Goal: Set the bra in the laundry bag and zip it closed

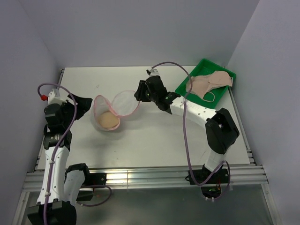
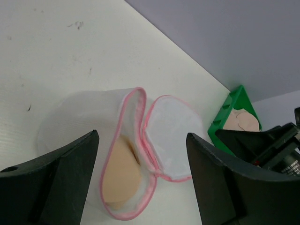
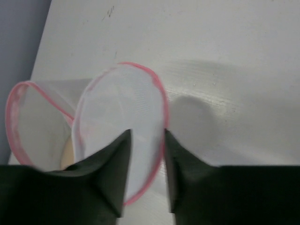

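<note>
The laundry bag (image 1: 123, 104) lies unzipped on the table, its white mesh lid (image 2: 171, 136) with pink trim flipped up beside the base. A rounded peach-beige cup of the bra (image 1: 108, 121) sits inside the base, also seen in the left wrist view (image 2: 123, 173). My left gripper (image 1: 83, 105) hovers just left of the bag, its jaws wide apart with nothing between them (image 2: 141, 136). My right gripper (image 1: 139, 93) is at the lid's right edge, jaws a little apart over the pink rim (image 3: 146, 133), not pinching it.
A green tray (image 1: 205, 64) stands at the back right with another peach-beige garment (image 1: 208, 83) with thin straps in it. The right arm stretches between the tray and the bag. Walls close the table in at the left, back and right.
</note>
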You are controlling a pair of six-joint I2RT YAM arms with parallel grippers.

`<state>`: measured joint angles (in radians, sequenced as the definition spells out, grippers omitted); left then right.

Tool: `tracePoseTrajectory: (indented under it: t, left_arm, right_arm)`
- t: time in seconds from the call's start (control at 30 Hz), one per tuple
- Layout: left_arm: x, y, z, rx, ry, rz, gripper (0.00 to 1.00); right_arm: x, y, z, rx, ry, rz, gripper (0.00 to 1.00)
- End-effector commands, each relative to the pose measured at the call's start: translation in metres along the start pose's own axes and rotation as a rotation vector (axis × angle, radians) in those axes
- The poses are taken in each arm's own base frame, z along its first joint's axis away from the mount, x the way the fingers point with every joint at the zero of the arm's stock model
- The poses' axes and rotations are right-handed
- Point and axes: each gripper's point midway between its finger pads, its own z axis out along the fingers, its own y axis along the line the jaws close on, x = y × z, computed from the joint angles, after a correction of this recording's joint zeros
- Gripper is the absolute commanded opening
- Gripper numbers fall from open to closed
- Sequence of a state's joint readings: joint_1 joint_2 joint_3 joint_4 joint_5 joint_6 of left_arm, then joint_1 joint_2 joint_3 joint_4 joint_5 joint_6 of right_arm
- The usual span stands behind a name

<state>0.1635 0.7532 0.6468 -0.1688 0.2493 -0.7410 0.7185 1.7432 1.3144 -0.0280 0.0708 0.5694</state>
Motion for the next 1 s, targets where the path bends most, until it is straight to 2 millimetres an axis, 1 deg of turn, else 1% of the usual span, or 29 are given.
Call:
tracePoseTrajectory:
  t: [0.0,0.03,0.07,0.1,0.13,0.17,0.2,0.23,0.27,0.3,0.33,0.37,0.43,0.47,0.5,0.53,0.57,0.6,0.63,0.7,0.73,0.77,0.8,0.83,0.87,0.93,0.97]
  left_arm:
    - [-0.008,-0.031,-0.012,0.107,0.015,0.098,0.82]
    - [-0.002,-0.041,-0.014,0.161,0.049,0.115,0.82]
    - [0.005,-0.047,-0.013,0.195,0.091,0.148,0.82]
    - [0.004,-0.059,-0.016,0.24,0.112,0.184,0.82]
    - [0.017,-0.059,-0.018,0.227,0.184,0.196,0.82]
    - [0.034,-0.074,-0.018,0.267,0.241,0.269,0.83]
    - [0.035,-0.092,-0.022,0.31,0.248,0.311,0.83]
    - [0.044,-0.105,-0.026,0.358,0.276,0.337,0.83]
    - [0.058,-0.121,-0.034,0.431,0.326,0.367,0.83]
    - [0.06,-0.134,-0.041,0.492,0.341,0.379,0.83]
    - [0.066,-0.143,-0.047,0.544,0.364,0.383,0.83]
    - [0.074,-0.157,-0.059,0.632,0.396,0.382,0.83]
    - [0.086,-0.162,-0.067,0.699,0.43,0.381,0.83]
    - [0.094,-0.167,-0.077,0.753,0.459,0.387,0.83]
    - [0.101,-0.166,-0.078,0.772,0.465,0.393,0.83]
    - [0.106,-0.167,-0.082,0.798,0.473,0.41,0.83]
    - [0.113,-0.163,-0.083,0.808,0.49,0.417,0.83]
    - [0.116,-0.161,-0.084,0.812,0.496,0.428,0.83]
    - [0.118,-0.159,-0.084,0.81,0.502,0.437,0.83]
    - [0.12,-0.155,-0.083,0.8,0.495,0.46,0.83]
    - [0.12,-0.153,-0.083,0.791,0.493,0.463,0.83]
    - [0.119,-0.152,-0.084,0.787,0.484,0.468,0.83]
    - [0.118,-0.151,-0.084,0.779,0.473,0.471,0.83]
    - [0.117,-0.15,-0.084,0.775,0.462,0.475,0.83]
    - [0.115,-0.15,-0.086,0.774,0.448,0.477,0.83]
    - [0.112,-0.149,-0.086,0.762,0.426,0.484,0.83]
    - [0.111,-0.149,-0.086,0.76,0.421,0.485,0.83]
  right_arm:
    - [-0.043,0.009,-0.019,-0.03,-0.091,0.007,0.5]
    - [-0.047,0.002,-0.02,-0.01,-0.096,0.001,0.58]
    - [-0.047,-0.006,-0.023,0.012,-0.093,-0.009,0.69]
    - [-0.054,-0.01,-0.03,0.019,-0.107,-0.026,0.71]
    - [-0.063,-0.027,-0.032,0.049,-0.122,-0.018,0.73]
    - [-0.063,-0.041,-0.035,0.074,-0.115,-0.013,0.73]
    - [-0.071,-0.051,-0.041,0.089,-0.131,-0.006,0.73]
    - [-0.074,-0.065,-0.044,0.116,-0.138,0.002,0.72]
    - [-0.079,-0.094,-0.048,0.18,-0.144,0.021,0.71]
    - [-0.086,-0.109,-0.055,0.22,-0.165,0.016,0.7]
    - [-0.088,-0.124,-0.059,0.268,-0.171,0.015,0.7]
    - [-0.097,-0.158,-0.068,0.374,-0.188,0.018,0.7]
    - [-0.102,-0.195,-0.076,0.493,-0.197,0.03,0.69]
    - [-0.102,-0.219,-0.08,0.572,-0.196,0.03,0.7]
    - [-0.108,-0.248,-0.088,0.642,-0.209,0.059,0.7]
    - [-0.109,-0.264,-0.091,0.678,-0.213,0.075,0.75]
    - [-0.106,-0.282,-0.091,0.716,-0.199,0.091,0.79]
    - [-0.109,-0.304,-0.097,0.761,-0.202,0.114,0.83]
    - [-0.108,-0.314,-0.097,0.785,-0.197,0.122,0.89]
    - [-0.104,-0.341,-0.089,0.836,-0.152,0.141,0.93]
    - [-0.105,-0.355,-0.09,0.861,-0.142,0.156,0.94]
    - [-0.101,-0.368,-0.082,0.88,-0.105,0.169,0.93]
    - [-0.099,-0.375,-0.077,0.884,-0.087,0.177,0.94]
    - [-0.099,-0.387,-0.077,0.896,-0.081,0.189,0.94]
    - [-0.093,-0.396,-0.068,0.903,-0.039,0.203,0.93]
    - [-0.089,-0.399,-0.058,0.885,-0.007,0.204,0.93]
    - [-0.088,-0.415,-0.059,0.91,0.011,0.217,0.93]
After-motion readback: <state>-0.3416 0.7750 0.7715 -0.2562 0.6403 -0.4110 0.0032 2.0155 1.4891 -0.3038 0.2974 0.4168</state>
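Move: For the right hand, the bra in the green crate lies about 45 cm to its right, 17 cm ahead and 16 cm below; the crate's middle is 3 cm left of the bra's. The bag's mesh flap reaches up to the right fingers, its middle 8 cm left, level fore and aft, 8 cm down. From the left hand, the laundry bag is roughly 7 cm ahead, 7 cm right and 19 cm below, with the flap's middle 10 cm ahead, 16 cm right. The right fingers come free of the flap's rim, opening wide as the hand sweeps about 38 cm right and some 13 cm forward to the bra, dropping 11 cm late on, turning clockwise and tipping down. The open left hand swings some 18 cm right and then also back past the bag's near side, rising slightly, turning 55 degrees clockwise. ##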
